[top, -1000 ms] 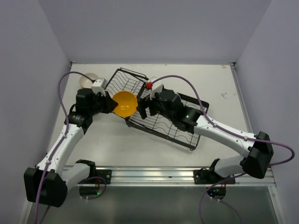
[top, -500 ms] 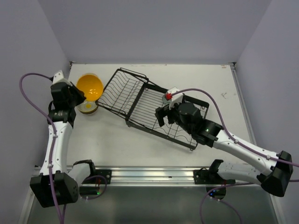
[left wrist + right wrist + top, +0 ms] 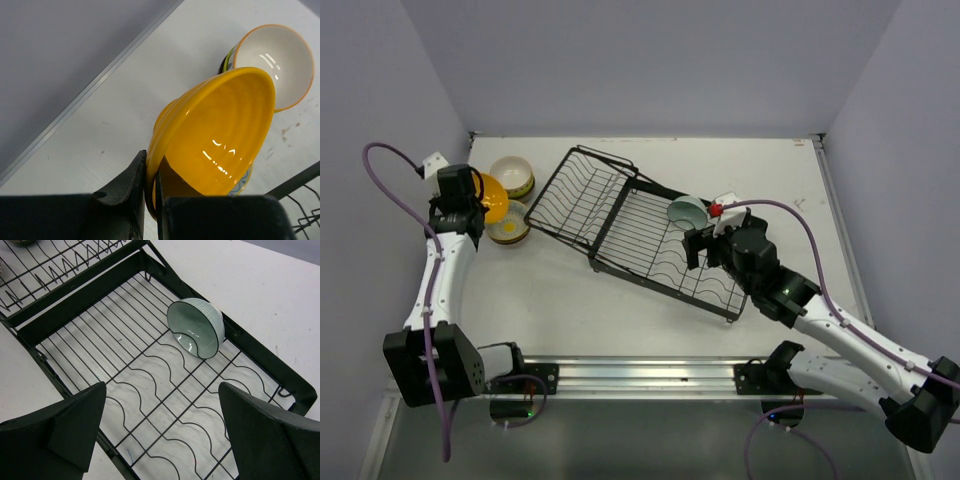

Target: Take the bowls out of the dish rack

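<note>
The black wire dish rack (image 3: 610, 205) lies at an angle mid-table. A pale teal bowl (image 3: 687, 210) rests tilted on its side on the flat wavy-wire section (image 3: 150, 370), seen close in the right wrist view (image 3: 196, 329). My right gripper (image 3: 162, 387) hovers open over that section, short of the teal bowl, nothing between its fingers. At the far left my left gripper (image 3: 152, 195) is shut on the rim of an orange-yellow bowl (image 3: 215, 135), holding it tilted over two bowls on the table: a white one with an orange rim (image 3: 272, 65) and a blue-patterned one (image 3: 507, 228).
The rack's basket section (image 3: 582, 190) with raised sides holds no bowl that I can see. The left wall runs close behind my left gripper (image 3: 468, 195). Bare table (image 3: 570, 290) lies in front of the rack and at the back right.
My left arm swung the orange-yellow bowl from the rack out to the table's far left. My right arm pulled back to the right, uncovering the teal bowl, and its jaws opened wider.
</note>
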`<move>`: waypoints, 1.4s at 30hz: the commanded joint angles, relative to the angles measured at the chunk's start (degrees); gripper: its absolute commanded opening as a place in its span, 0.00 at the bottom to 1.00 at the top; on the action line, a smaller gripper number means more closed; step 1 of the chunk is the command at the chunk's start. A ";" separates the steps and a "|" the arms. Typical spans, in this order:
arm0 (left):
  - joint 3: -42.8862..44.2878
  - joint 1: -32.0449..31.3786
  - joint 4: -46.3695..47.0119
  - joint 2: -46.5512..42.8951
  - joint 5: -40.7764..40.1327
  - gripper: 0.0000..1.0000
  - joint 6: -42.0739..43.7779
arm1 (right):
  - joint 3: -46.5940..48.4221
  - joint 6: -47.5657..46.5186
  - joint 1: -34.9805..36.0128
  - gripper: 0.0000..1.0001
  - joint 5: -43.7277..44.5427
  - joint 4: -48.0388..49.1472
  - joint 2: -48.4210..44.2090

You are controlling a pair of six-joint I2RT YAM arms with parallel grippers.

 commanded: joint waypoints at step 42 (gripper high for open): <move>-1.41 5.22 5.50 12.03 19.02 0.00 0.45 | -1.40 -0.18 -0.08 0.99 2.89 2.45 -0.07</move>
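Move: The left hand holds the orange bowl by its rim; the stack topped by the flower-patterned bowl lies about 8 cm ahead of this hand, 3 cm to its right and some 14 cm below. The stack with the white bowl stands roughly 13 cm farther out than that stack and 2 cm more to the right; the dish rack's left corner is about 8 cm to the right of the flower-patterned bowl. From the idle right hand, that bowl lies some 58 cm left, 14 cm ahead and 16 cm below. Still pinching the orange bowl by its rim, the left hand lowers it towards the flower-patterned bowl's stack, first nearly straight down by about 6.5 cm while the wrist tips some 10 degrees further nose-down. The descent then all but halts as the hand eases forward and to the right, a couple of centimetres each way, before sinking a further 2 cm, turning slightly clockwise and dropping its left side about 10 degrees; the fingers stay shut on the rim. ##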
